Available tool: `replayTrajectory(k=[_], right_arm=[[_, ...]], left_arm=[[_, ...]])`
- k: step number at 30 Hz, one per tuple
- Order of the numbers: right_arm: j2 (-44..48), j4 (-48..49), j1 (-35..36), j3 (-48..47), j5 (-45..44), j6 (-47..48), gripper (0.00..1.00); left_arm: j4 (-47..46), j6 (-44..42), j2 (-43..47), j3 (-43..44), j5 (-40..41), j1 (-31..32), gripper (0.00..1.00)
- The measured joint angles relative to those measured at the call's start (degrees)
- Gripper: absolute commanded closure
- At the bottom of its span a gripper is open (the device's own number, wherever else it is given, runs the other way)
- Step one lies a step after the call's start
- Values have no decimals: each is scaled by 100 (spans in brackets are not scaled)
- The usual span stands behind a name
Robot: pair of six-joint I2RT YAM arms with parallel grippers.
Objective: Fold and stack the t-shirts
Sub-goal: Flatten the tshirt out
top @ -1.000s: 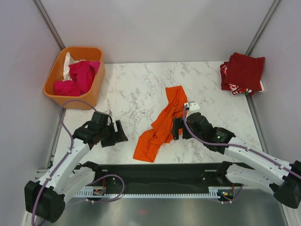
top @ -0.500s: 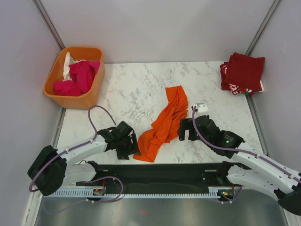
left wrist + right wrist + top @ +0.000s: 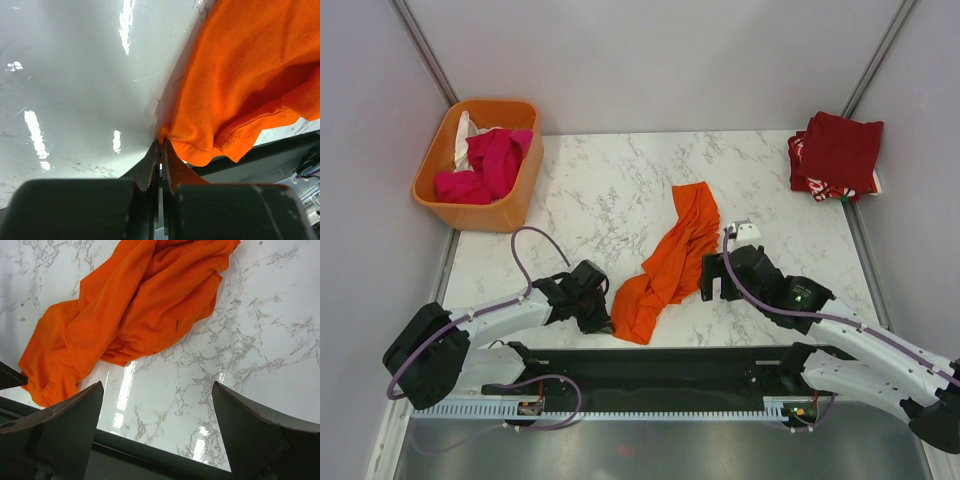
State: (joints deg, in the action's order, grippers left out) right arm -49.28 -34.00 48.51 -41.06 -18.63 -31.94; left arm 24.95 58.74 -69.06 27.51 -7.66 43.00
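A bright orange t-shirt (image 3: 670, 262) lies crumpled in a long diagonal strip on the marble table (image 3: 600, 190). My left gripper (image 3: 599, 312) sits low at its near left corner, shut on the edge of the orange cloth (image 3: 240, 75), which bunches right at the closed tips (image 3: 161, 143). My right gripper (image 3: 712, 278) hovers just right of the shirt's middle, wide open over bare marble (image 3: 157, 384), with the orange t-shirt (image 3: 140, 305) ahead and to its left. Folded dark red and patterned t-shirts (image 3: 835, 155) are stacked at the far right corner.
An orange plastic basket (image 3: 480, 215) at the far left holds magenta t-shirts (image 3: 485, 165) and a white one (image 3: 465, 130). The table's near edge with its black rail (image 3: 660, 365) runs just in front of the orange shirt's lower end.
My left arm swung right and down to the shirt's near corner and its jaws shut on the cloth. My right gripper drew back slightly to the right, still open.
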Motion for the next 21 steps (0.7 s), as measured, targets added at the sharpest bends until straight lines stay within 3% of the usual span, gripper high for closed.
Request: replayTrajectory(k=[6, 11, 17, 21], right_arm=[[-315, -116, -13, -278, -129, 39, 2], [-1364, 2, -179, -1478, -234, 225, 2], [-3440, 483, -1019, -3307, -42, 376, 2], [-5069, 516, -1401, -4404, 157, 463, 11]], left_arm=[[61, -101, 96, 28, 162, 15, 98], [286, -201, 603, 31, 431, 15, 98], [509, -468, 966, 72, 463, 15, 98], [608, -619, 1064, 72, 463, 13, 98]])
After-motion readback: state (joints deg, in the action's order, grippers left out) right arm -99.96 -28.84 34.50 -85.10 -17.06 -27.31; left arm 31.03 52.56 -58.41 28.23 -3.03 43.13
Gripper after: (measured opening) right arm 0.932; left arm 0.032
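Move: The t-shirt's far left corner lies about 24 cm ahead of the right hand, some 8 cm to its left and 14 cm below. The t-shirt's bunched middle is roughly 7 cm ahead and 8 cm left of that hand; the red stack is about 28 cm ahead and 29 cm to its right. The left hand already pinches the t-shirt's near left corner between its fingertips; from it the far left corner is some 31 cm ahead and 15 cm to the right. Forward in a quickening arc the right hand sweeps about 21 cm and some 7 cm left, over the t-shirt towards its far end, first rising about 7 cm, then beginning to sink, fingers wide, turning about 10 degrees clockwise. The left hand keeps its pinch on the near corner and eases up nearly 3 cm, drifting slightly left, its fingertips tilting forward a little. ##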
